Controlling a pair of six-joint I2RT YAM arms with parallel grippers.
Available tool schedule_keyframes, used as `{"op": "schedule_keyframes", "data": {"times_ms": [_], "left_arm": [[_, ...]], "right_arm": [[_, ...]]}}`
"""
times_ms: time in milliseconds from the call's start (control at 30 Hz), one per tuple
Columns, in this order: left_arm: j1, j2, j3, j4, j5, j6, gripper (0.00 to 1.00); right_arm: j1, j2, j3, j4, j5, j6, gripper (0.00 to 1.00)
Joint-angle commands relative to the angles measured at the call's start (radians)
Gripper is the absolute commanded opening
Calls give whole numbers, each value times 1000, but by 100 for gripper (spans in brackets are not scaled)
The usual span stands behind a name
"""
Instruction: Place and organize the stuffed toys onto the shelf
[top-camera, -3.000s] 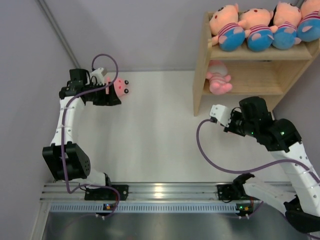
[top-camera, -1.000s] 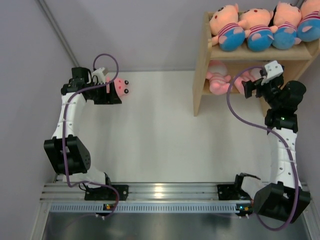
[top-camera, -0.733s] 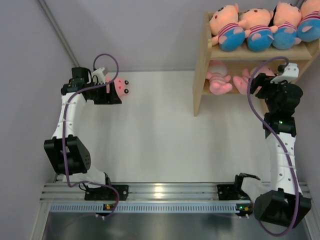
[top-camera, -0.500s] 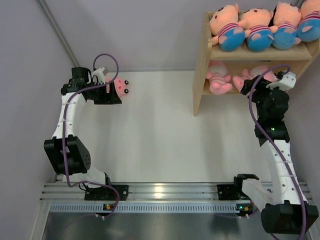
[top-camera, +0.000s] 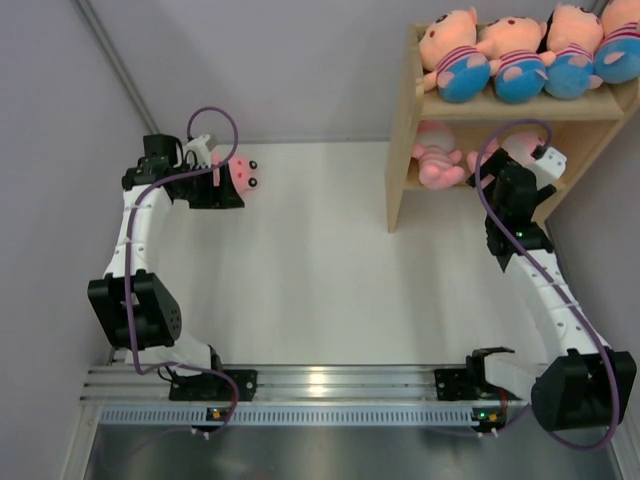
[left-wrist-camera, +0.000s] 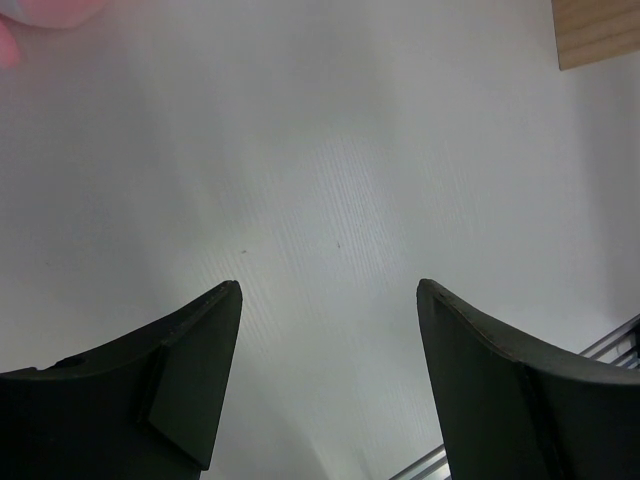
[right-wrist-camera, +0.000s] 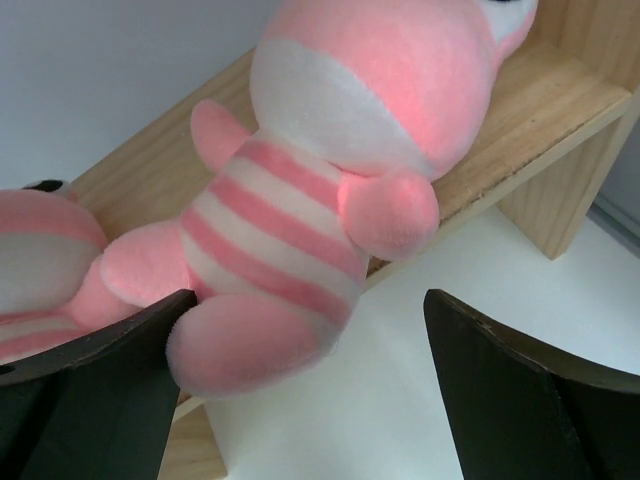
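Observation:
The wooden shelf (top-camera: 404, 150) stands at the back right. Several peach-faced stuffed toys (top-camera: 520, 60) sit along its top tier. On the lower tier lie two pink striped toys. One (top-camera: 437, 165) is on the left. The other (right-wrist-camera: 330, 190) lies on the board (right-wrist-camera: 540, 110) with its legs over the front edge. My right gripper (right-wrist-camera: 307, 300) stands open around those legs, the left finger (right-wrist-camera: 120, 350) touching a foot. A last pink toy (top-camera: 243, 172) lies on the table at the far left. My left gripper (left-wrist-camera: 330, 300) hangs open next to it, holding nothing.
The grey wall runs behind the table and close along the left arm. The shelf's side panel (right-wrist-camera: 570, 200) stands just right of my right gripper. White tabletop (top-camera: 320, 260) stretches between the arms. A metal rail (top-camera: 330, 385) crosses the near edge.
My right arm has swung to the front of the lower tier, and its jaws opened wide. The pink toy stays on the board. The left arm has not moved.

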Motion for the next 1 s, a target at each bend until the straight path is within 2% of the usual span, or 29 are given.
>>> {"op": "schedule_keyframes", "data": {"times_ms": [0, 167, 267, 300, 400, 467, 533, 567, 600, 667, 700, 733, 800, 833, 867, 900, 967], "left_arm": [[4, -46, 19, -12, 22, 25, 77], [2, -46, 15, -16, 18, 35, 77], [2, -46, 15, -18, 16, 35, 77], [4, -49, 15, -18, 15, 37, 77], [2, -52, 15, -22, 15, 46, 77], [2, -52, 13, -21, 13, 49, 77], [2, -51, 10, -21, 13, 51, 77], [2, -51, 10, -22, 16, 54, 77], [2, -52, 10, -26, 16, 57, 77], [2, -48, 13, -26, 15, 61, 77], [4, -48, 15, -26, 15, 63, 77], [4, -43, 15, -27, 13, 64, 77], [2, -39, 15, -26, 9, 71, 77], [2, -37, 15, -26, 4, 74, 77], [2, -34, 15, -27, -1, 77, 77], [2, -31, 15, -26, -8, 77, 77], [2, -33, 13, -29, -13, 78, 77]], "right_arm": [[8, -2, 38, 69, 91, 8, 95], [8, 28, 71, 69, 78, -22, 94], [3, 47, 68, 99, 65, -23, 85], [-3, 48, 60, 106, 53, -23, 72], [-34, 38, 29, 153, -43, -41, 42], [-46, 16, 12, 193, -126, -99, 36], [-69, -8, 8, 178, -215, -157, 19], [-119, -18, 8, 161, -243, -206, 5], [-144, -27, 6, 149, -343, -226, 0], [-219, -36, 5, 142, -570, -298, 0], [-308, -25, 26, 130, -785, -329, 0], [-342, 16, 49, 104, -882, -370, 0], [-393, 77, 144, -49, -1107, -531, 0], [-397, 156, 187, -127, -1167, -588, 0], [-397, 198, 284, -273, -1217, -696, 0], [-396, 238, 331, -352, -1287, -741, 0], [-396, 318, 415, -445, -1309, -840, 0]]}}
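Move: The pink striped toy lying on the lower board, head to the right, has its middle about 6 cm ahead of the right hand, barely 1 cm left and roughly level. The other pink toy lies some 13 cm left and 6 cm ahead. The shelf's right wall stands around 10 cm to the right and 5 cm farther out. From the left hand the striped toy lies about 51 cm right, 7 cm ahead and a little higher. Ease the right gripper forward under 2 cm into the striped toy's legs while shutting the wide-open fingers, and pinch the cloth at its lower end. Keeping that pinch, draw the hand about 2 cm right, then swing it counter-clockwise some 40 degrees, tipping and rolling slightly as it pushes forward again into the shelf. ##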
